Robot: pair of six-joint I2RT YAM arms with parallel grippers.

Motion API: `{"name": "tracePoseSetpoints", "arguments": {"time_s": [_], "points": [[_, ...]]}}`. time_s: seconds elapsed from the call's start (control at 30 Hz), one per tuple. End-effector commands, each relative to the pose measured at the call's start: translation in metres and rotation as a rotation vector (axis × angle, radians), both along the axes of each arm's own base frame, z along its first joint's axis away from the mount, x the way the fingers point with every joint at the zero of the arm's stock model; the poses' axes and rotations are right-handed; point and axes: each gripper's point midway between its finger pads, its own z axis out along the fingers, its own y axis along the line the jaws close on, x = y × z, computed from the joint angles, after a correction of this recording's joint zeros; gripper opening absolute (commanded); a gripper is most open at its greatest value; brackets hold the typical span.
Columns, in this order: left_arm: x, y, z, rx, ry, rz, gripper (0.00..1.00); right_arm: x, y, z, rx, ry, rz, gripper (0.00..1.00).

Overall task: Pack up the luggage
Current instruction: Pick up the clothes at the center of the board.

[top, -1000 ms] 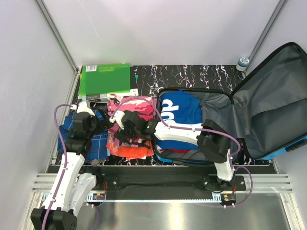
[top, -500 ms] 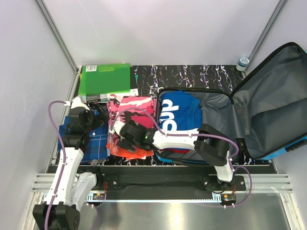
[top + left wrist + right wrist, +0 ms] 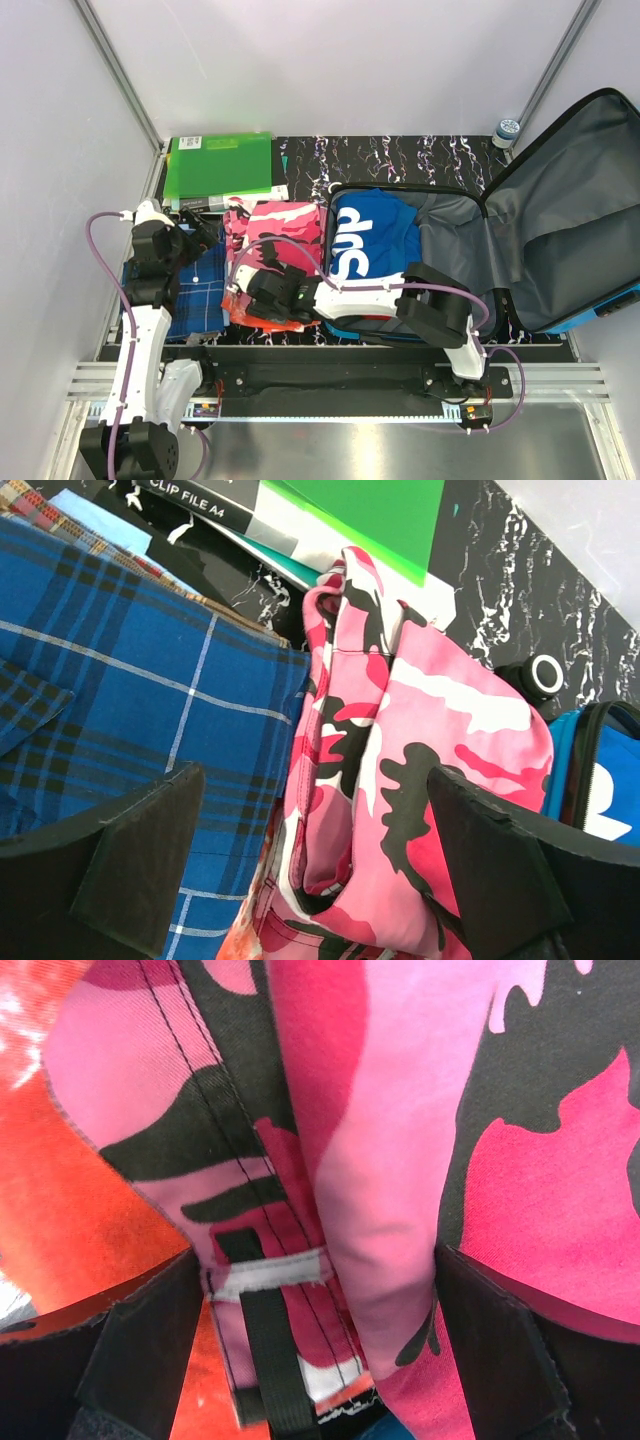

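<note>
The luggage (image 3: 560, 200) lies open at the right, its lid propped up and a blue shirt (image 3: 370, 235) in its base. Left of it lies a pink camouflage garment (image 3: 285, 225) on top of an orange one (image 3: 262, 312). My right gripper (image 3: 265, 288) is low over the garment's near end. In the right wrist view it (image 3: 320, 1350) stands open, straddling a fold of pink camouflage cloth (image 3: 380, 1160). My left gripper (image 3: 197, 240) hovers open over a blue plaid shirt (image 3: 130, 700). In the left wrist view it (image 3: 315, 870) faces the garment's left edge (image 3: 440, 730) with nothing held.
Green folders (image 3: 220, 165) lie at the back left, with a clip-file pack under them. A small jar (image 3: 507, 129) stands at the back right corner. The plaid shirt (image 3: 200, 295) covers the table's left side. The cell's white walls close in on three sides.
My left gripper has drawn back to the left, off the camouflage garment. My right gripper has slid toward the near edge along that garment. Both stayed open.
</note>
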Motion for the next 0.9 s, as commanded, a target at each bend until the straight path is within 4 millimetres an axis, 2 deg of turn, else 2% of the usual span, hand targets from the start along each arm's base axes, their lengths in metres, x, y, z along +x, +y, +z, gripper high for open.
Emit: {"name": "tracePoseSetpoints", "arguments": {"time_s": [0.0, 0.1, 0.27, 0.4, 0.67, 0.77, 0.8, 0.87], "points": [[0.007, -0.005, 0.036, -0.003, -0.106, -0.036, 0.99, 0.014, -0.018, -0.024, -0.106, -0.035, -0.078, 1.00], [0.006, -0.004, 0.038, 0.001, -0.114, -0.039, 0.99, 0.024, -0.013, -0.019, -0.067, -0.031, -0.110, 0.97], [0.005, -0.005, 0.039, 0.003, -0.120, -0.043, 0.99, 0.033, -0.011, 0.001, 0.002, -0.004, -0.117, 0.79], [0.004, -0.005, 0.040, 0.002, -0.124, -0.044, 0.99, 0.040, -0.014, 0.007, 0.034, 0.027, -0.125, 0.71], [0.004, -0.006, 0.044, 0.005, -0.129, -0.054, 0.99, 0.041, -0.021, -0.011, 0.010, 0.052, -0.134, 0.66], [0.003, -0.007, 0.045, 0.006, -0.130, -0.058, 0.99, 0.045, -0.026, -0.021, -0.017, 0.043, -0.154, 0.61], [0.002, -0.007, 0.045, 0.008, -0.131, -0.060, 0.99, 0.045, -0.025, -0.024, -0.019, 0.044, -0.155, 0.59], [0.002, -0.006, 0.047, 0.014, -0.134, -0.061, 0.99, 0.044, -0.025, -0.028, -0.021, 0.055, -0.160, 0.44]]}}
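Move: The pink camo clothes have their middle about 6 cm ahead of the right hand, 4 cm to its right and 2 cm below, with a near-edge fold already between its fingers. Orange clothes show some 8 cm back and 3 cm right; the blue plaid clothes lie about 15 cm left and 2 cm back. From the left hand the pink clothes are some 14 cm right, 3 cm back and 14 cm below. The right hand slides about 4 cm forward along the pink clothes, its open fingers closing halfway around their near-edge fold. ##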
